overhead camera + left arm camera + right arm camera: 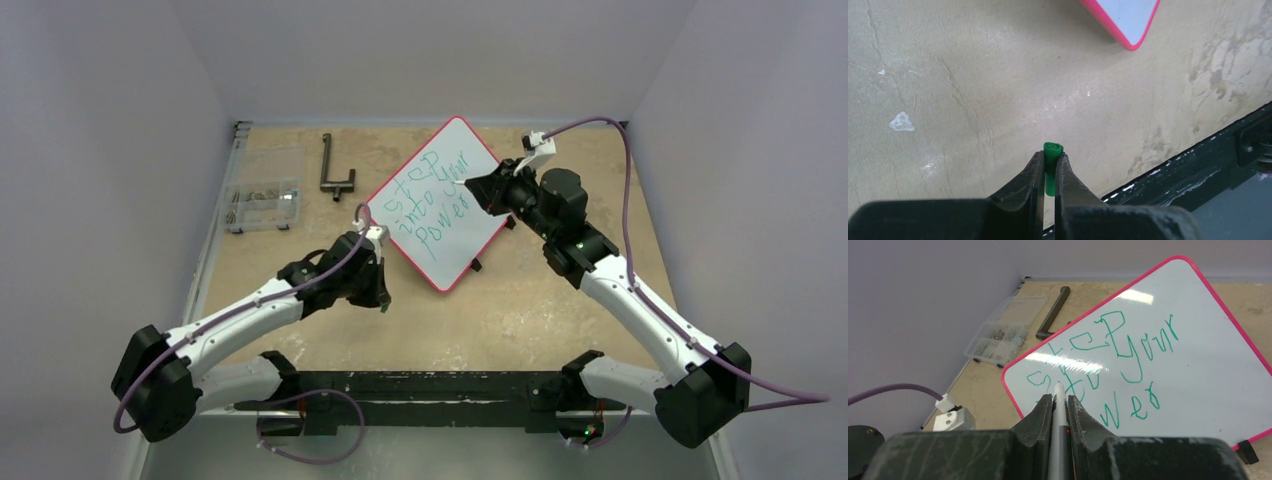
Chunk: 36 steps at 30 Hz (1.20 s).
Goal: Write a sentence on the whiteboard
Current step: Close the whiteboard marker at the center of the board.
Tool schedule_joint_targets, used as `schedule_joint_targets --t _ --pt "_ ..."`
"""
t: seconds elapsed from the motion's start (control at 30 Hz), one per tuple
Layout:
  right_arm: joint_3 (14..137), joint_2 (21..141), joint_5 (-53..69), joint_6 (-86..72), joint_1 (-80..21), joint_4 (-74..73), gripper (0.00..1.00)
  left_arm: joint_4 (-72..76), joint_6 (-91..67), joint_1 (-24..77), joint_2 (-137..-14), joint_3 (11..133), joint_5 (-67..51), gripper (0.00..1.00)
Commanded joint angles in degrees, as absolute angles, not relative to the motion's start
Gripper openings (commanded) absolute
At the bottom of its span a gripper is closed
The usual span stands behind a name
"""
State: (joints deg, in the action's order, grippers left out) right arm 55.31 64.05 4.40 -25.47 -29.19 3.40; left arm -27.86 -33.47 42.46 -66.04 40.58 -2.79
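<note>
The whiteboard (470, 150) lies tilted at the table's middle back, red-rimmed; the right wrist view shows it too (1198, 390), and one corner of it (1128, 20) appears in the left wrist view. The sentence (432, 200) runs in green over three lines, also legible from the right wrist (1128, 347). My right gripper (482, 188) (1060, 399) is shut on a white marker (1059, 412), tip over the board's right side; whether it touches I cannot tell. My left gripper (383, 298) (1050, 157) is shut on a green marker cap (1052, 150), low over bare table in front of the board.
A clear plastic parts box (262, 205) (1000, 337) and a dark metal handle tool (335, 170) (1054, 310) lie at the back left. The black base rail (420, 390) (1198, 165) runs along the near edge. Grey walls enclose the table.
</note>
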Motion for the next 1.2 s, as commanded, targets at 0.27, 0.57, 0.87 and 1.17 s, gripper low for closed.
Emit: schedule_joint_targets --t 0.27,0.57,0.87,1.17 --pt "54.78 60.71 17.22 -26.67 -29.18 16.37 0.0 -32.04 -48.26 42.67 -46.9 50.07 14.37 0.0" --pt "49.47 63.17 24.68 -31.86 -29.37 34.92 0.0 -21.43 -62.41 42.25 -40.9 51.9 30.34 0.0" --pt "46.89 64.95 18.14 -14.35 -38.81 42.29 0.0 -15.92 -84.0 32.55 -46.05 51.72 21.18 0.0" --pt "43.96 68.61 16.09 -1.22 -44.75 51.0 0.0 -20.02 -96.55 29.7 -49.06 53.9 16.43 0.0"
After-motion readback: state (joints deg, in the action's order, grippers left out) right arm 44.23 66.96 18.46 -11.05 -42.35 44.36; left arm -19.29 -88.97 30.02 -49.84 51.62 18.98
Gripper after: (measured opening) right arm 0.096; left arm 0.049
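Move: The right hand holds the open whiteboard marker about 15 cm ahead of the left hand, 17 cm to its right and 22 cm above it. The left hand's green cap lies from the right hand about 15 cm back, 17 cm left and 23 cm below. From the right hand, the whiteboard's middle is some 10 cm ahead, 2 cm left and 27 cm below. The black bracket stands roughly 37 cm ahead of the left hand, 11 cm left and 7 cm below. Upwards by some 22 cm, then also forward about 11 cm and a little left, the left hand carries the green cap towards the marker, its fingers swinging from steeply down to nearly level. The right hand keeps its grip on the marker and comes left, back and slightly up, turning left and tipping up so the writing tip faces the cap. ##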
